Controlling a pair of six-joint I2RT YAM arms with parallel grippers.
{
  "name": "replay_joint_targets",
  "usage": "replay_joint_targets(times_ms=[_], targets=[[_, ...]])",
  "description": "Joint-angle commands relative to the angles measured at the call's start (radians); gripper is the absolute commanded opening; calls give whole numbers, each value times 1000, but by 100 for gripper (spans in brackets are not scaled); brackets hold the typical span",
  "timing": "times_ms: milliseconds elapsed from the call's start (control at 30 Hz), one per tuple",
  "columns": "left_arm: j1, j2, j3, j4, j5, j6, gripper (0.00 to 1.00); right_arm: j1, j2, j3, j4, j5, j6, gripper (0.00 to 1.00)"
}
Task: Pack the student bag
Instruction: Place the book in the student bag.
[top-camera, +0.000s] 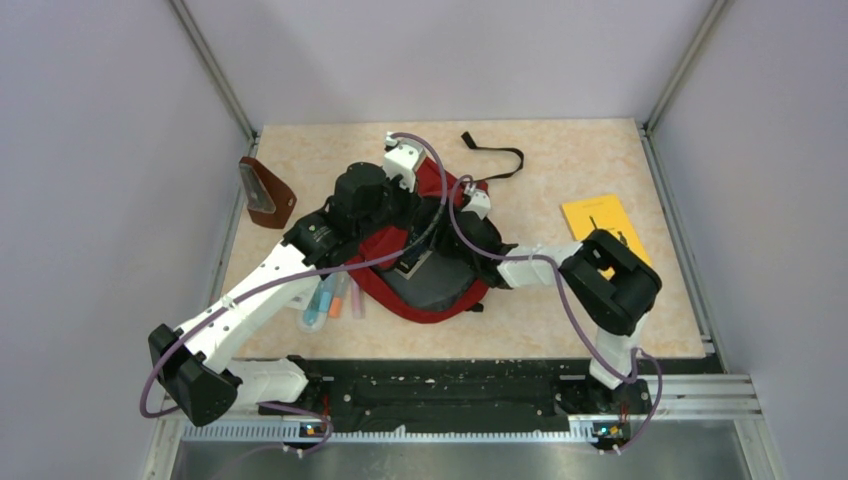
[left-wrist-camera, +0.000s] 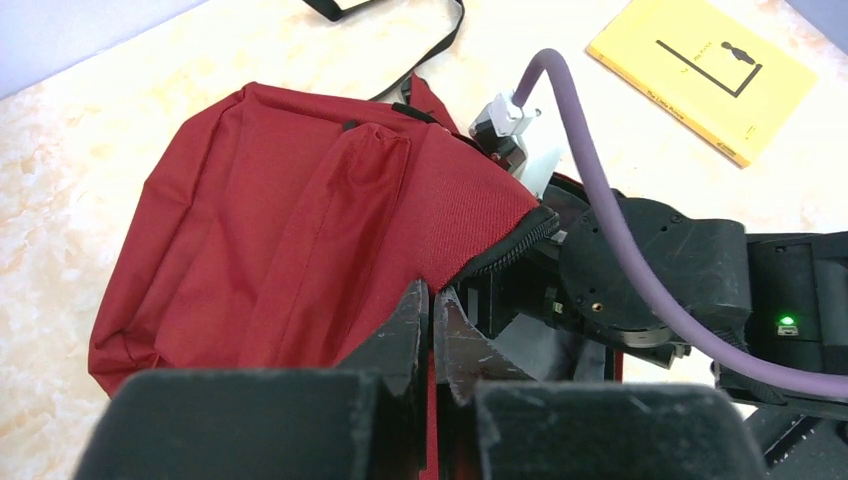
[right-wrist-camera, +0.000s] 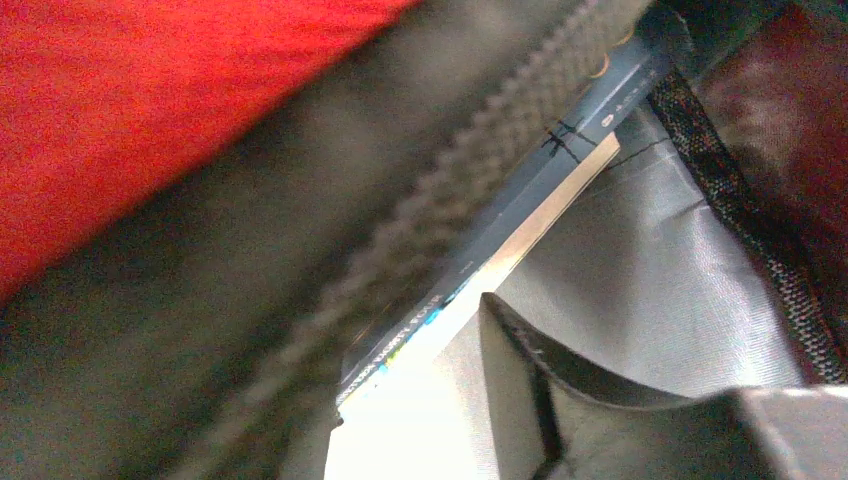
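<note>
The dark-red student bag (top-camera: 380, 245) lies in the middle of the table with its zipped mouth held open. My left gripper (left-wrist-camera: 432, 300) is shut on the red fabric edge of the bag (left-wrist-camera: 280, 220) beside the black zipper, lifting that flap. My right arm (left-wrist-camera: 650, 270) reaches into the opening from the right. In the right wrist view, inside the grey lining, a dark-covered book (right-wrist-camera: 540, 190) with white pages lies against one finger (right-wrist-camera: 520, 350). The other finger is hidden behind the blurred zipper edge, so a grip cannot be read.
A yellow book (top-camera: 600, 225) lies on the table to the right of the bag. A brown wedge-shaped pouch (top-camera: 267, 192) stands at the left edge. Several pens (top-camera: 330, 297) lie by the left forearm. A loose black strap (top-camera: 495, 150) trails behind the bag.
</note>
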Motion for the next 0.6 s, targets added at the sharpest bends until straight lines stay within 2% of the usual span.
replay_joint_targets(times_ms=[0, 167, 333, 567], targets=[[4, -30, -4, 75, -5, -1, 0, 10, -128, -34, -3, -18, -93, 57], [4, -26, -5, 73, -20, 4, 0, 10, -302, -119, -182, -12, -220, 75], [3, -10, 5, 55, -39, 0, 0, -30, -520, -219, -385, 16, -318, 85], [11, -6, 5, 55, -34, -7, 0, -297, -769, -265, -547, -56, -406, 96]])
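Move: The yellow book lies about 34 cm to the right of my right hand, some 3 cm nearer me and about 5 cm lower. The blue book just packed sits inside the bag roughly 5 cm to my right hand's left and 2 cm back. The bag's right rim is about 9 cm to that hand's right and 6 cm back. From my left hand the yellow book is about 41 cm right, 2 cm ahead and 27 cm below. I spread my right fingers from about half open to nearly wide and draw the hand up and back out of the bag, then swing it right over the bag's right rim towards the yellow book, some 15 cm right and 7 cm up in all, the hand rolling about 15 degrees right side up. My left fingers keep the bag's flap pinched and raised. ##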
